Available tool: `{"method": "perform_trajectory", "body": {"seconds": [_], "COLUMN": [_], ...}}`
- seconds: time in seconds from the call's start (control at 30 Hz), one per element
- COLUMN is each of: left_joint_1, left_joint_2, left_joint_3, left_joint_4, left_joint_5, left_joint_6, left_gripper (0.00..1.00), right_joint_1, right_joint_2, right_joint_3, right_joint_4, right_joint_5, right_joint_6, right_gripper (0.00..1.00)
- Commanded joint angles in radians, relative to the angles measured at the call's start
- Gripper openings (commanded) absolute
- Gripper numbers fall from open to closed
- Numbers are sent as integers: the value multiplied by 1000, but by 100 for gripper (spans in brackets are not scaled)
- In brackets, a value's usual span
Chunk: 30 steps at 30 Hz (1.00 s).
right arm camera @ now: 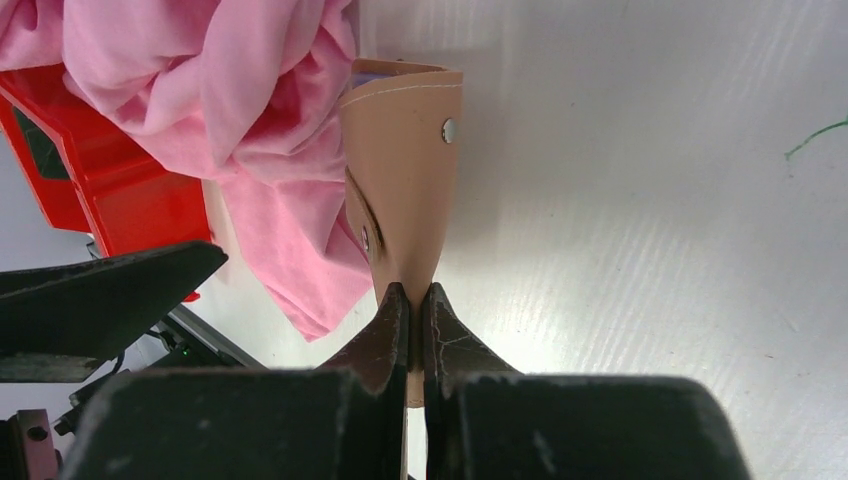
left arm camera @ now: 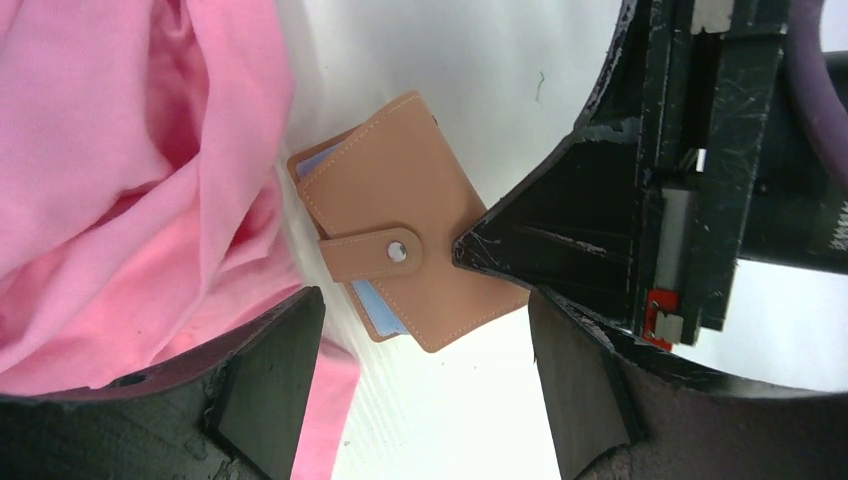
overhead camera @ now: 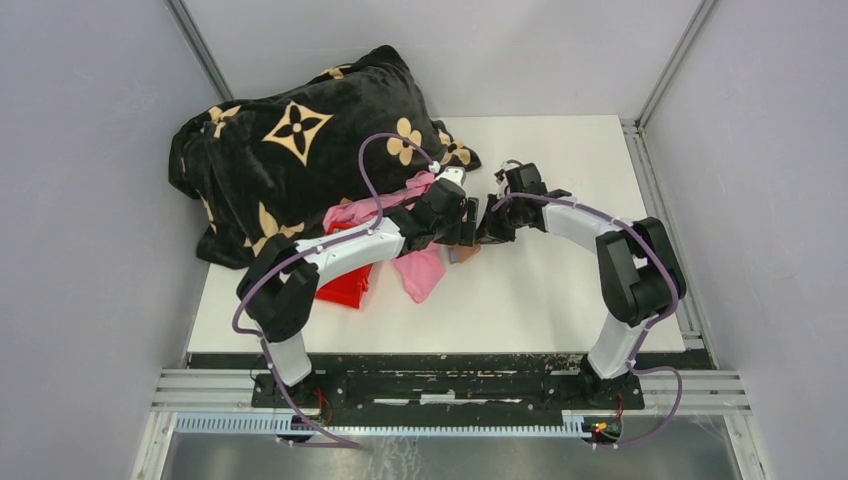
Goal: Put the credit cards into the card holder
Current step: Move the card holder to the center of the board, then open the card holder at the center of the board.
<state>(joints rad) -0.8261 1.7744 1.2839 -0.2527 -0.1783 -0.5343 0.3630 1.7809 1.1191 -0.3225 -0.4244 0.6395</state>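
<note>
The card holder (left arm camera: 400, 200) is a tan leather wallet with stitched edges, and its snap tab (left arm camera: 372, 255) lies across its front. A light blue credit card (left arm camera: 378, 305) peeks out of its side. My right gripper (right arm camera: 410, 312) is shut on the holder's edge (right arm camera: 400, 170), and its black tip (left arm camera: 480, 245) touches the wallet in the left wrist view. My left gripper (left arm camera: 425, 390) stands open just short of the holder, with nothing between its fingers (left arm camera: 270, 380). From above, both grippers meet at mid-table over the holder (overhead camera: 465, 254).
A pink cloth (overhead camera: 420, 270) lies bunched right beside the holder and drapes over a red bin (overhead camera: 345, 285). A black blanket with tan flower shapes (overhead camera: 290, 150) fills the table's back left. White tabletop (overhead camera: 560, 290) shows to the right.
</note>
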Motion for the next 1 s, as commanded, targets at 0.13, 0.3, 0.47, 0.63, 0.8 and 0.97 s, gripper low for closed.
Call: {"method": "perform_trajectory", "body": {"seconds": [0.13,0.3,0.47,0.63,0.8,0.97], "left_joint_1": [8,16,17,17,16,17], "left_joint_2": [57,77,90,112,137,156], "left_joint_3": [81,89,87,98,114,121], "left_joint_4": [-56,-80,-89,-91,-111,-138], "left_joint_5": [-122,-141,-130,-86,-51,-50], "left_joint_6": [-74,-99,-106,-97,-83,-76], "left_gripper": [82,81,80,79,79,76], "right_joint_1": [25,31,34,38,42,41], "right_joint_2": [-40,-50,-49,-44,-41,-46], "right_joint_3": [-9,-15,-18,-19,-26,-27], "right_joint_4": [35,40,49,61,74,81], "right_joint_5": [-2,0,1,-2,-2,-2], "right_joint_6": [2,6,13,23,29,35], "right_gripper": [1,1,1,1,1,1]}}
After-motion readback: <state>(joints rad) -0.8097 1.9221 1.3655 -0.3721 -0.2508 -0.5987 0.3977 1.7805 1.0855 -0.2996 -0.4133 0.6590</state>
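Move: Hanging from the right hand's closed fingers, the card holder has its middle about 3 cm to the left of that hand and 3 cm below it, level fore and aft. From the open left hand the holder lies some 8 cm below and about 1 cm ahead, level sideways. From the left hand, the pink cloth's middle is about 12 cm left, 2 cm ahead and 9 cm down; the red box is some 24 cm left and 4 cm back, 9 cm down. Sinking about 5 cm with a slight drift to its left, the left hand comes down towards the card holder, turning some 10 degrees, its fingers still wide; one fingertip arrives close beside the holder near the right fingertips, though contact can't be made out. The right hand keeps its pinch and eases the holder back and left a centimetre or so, towards the pink cloth, sinking slightly. ##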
